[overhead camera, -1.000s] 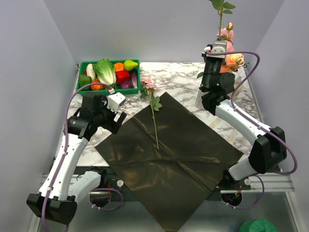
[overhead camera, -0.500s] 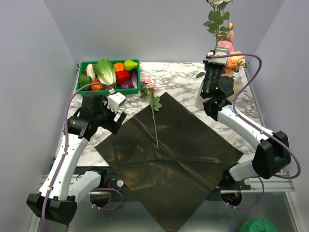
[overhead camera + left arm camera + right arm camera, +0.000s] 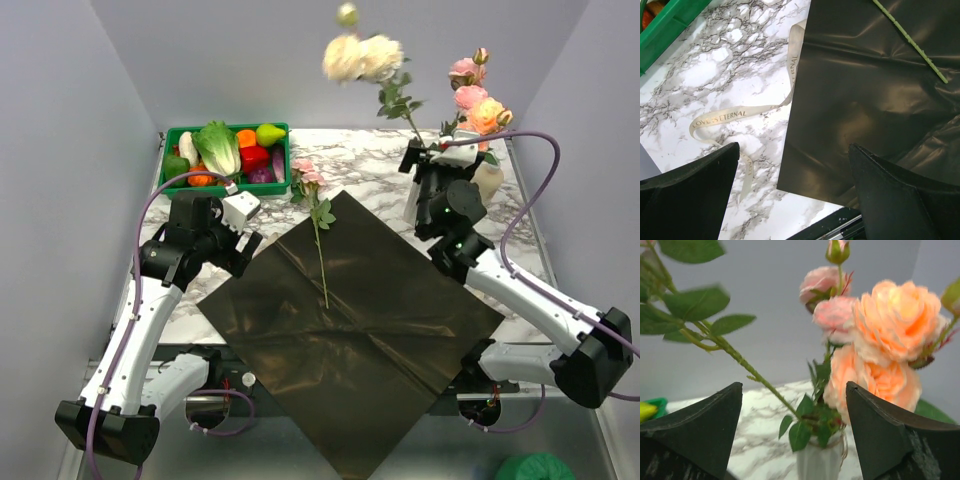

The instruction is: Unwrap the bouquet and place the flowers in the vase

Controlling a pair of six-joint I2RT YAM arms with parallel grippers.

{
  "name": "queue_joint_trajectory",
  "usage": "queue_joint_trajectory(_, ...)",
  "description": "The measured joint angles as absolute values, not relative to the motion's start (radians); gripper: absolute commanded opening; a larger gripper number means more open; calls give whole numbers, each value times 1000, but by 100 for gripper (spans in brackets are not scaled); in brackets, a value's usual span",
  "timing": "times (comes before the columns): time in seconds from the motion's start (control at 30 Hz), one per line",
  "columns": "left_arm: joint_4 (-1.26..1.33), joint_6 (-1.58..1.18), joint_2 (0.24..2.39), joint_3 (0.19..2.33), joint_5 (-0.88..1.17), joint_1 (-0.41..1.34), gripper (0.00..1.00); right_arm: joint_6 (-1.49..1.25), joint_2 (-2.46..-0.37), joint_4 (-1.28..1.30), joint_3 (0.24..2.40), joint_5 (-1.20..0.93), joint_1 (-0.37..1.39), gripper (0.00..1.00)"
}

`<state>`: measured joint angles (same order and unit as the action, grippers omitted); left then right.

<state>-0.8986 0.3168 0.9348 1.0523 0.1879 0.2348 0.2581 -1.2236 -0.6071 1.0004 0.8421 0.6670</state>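
The bouquet is undone: its dark wrapping paper (image 3: 350, 320) lies flat on the marble table (image 3: 370, 150), also seen as paper (image 3: 865, 100) under the left wrist. One pink rose (image 3: 318, 215) lies on that paper; its stem (image 3: 910, 42) shows in the left wrist view. The white ribbed vase (image 3: 489, 180) stands at the back right and holds pink and peach flowers (image 3: 472, 98) plus cream roses (image 3: 360, 57) leaning left. My right gripper (image 3: 428, 165) is open just in front of the vase (image 3: 820, 465), holding nothing. My left gripper (image 3: 236, 228) hovers open over the paper's left corner.
A green crate (image 3: 172, 140) of toy vegetables sits at the back left. A cream ribbon (image 3: 740, 112) printed with letters curls on the marble beside the paper. The paper's near corner hangs over the table's front edge.
My right gripper has opened, let go of the cream rose stem and drawn back from the vase. That stem has tipped left in the vase. The left arm has not moved.
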Motion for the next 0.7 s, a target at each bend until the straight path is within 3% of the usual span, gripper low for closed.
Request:
queue_joint_trajectory(0.13, -899, 313, 929, 1053, 191, 235, 99, 117, -1174, -450, 968, 911, 743, 85)
queue_joint_trajectory(0.27, -900, 313, 922, 1053, 192, 235, 99, -69, -1158, -247, 965, 960, 752, 73)
queue_joint_trajectory(0.43, -903, 313, 912, 1053, 192, 235, 99, -226, -1125, -72, 1007, 977, 752, 71)
queue_joint_trajectory(0.57, -907, 313, 900, 1053, 192, 235, 99, -287, -1077, -35, 1025, 954, 763, 59)
queue_joint_trajectory(0.7, -907, 313, 897, 1053, 192, 235, 99, -253, -1042, -106, 967, 953, 849, 61)
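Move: The last pink rose, lying on the table at the wrapping's edge, has its middle about 40 cm below the right hand, some 20 cm left and 4 cm ahead. The vase stands about 12 cm ahead, 5 cm right and 28 cm down, the soap bottle roughly level with it and 13 cm farther right. The spread black wrapping centres 21 cm back and 13 cm left. From the left hand the rose is 16 cm ahead, 15 cm right, 21 cm down. With the white rose already let go in the vase, the right hand holds nothing and backs away from the flowers about 6 cm. It sinks some 7 cm early, comes up a little, then swings left towards the pink rose. The wrist rolls its left side up about 15 degrees and tips down some 10, while the wide-open fingers close to a bit over half. ##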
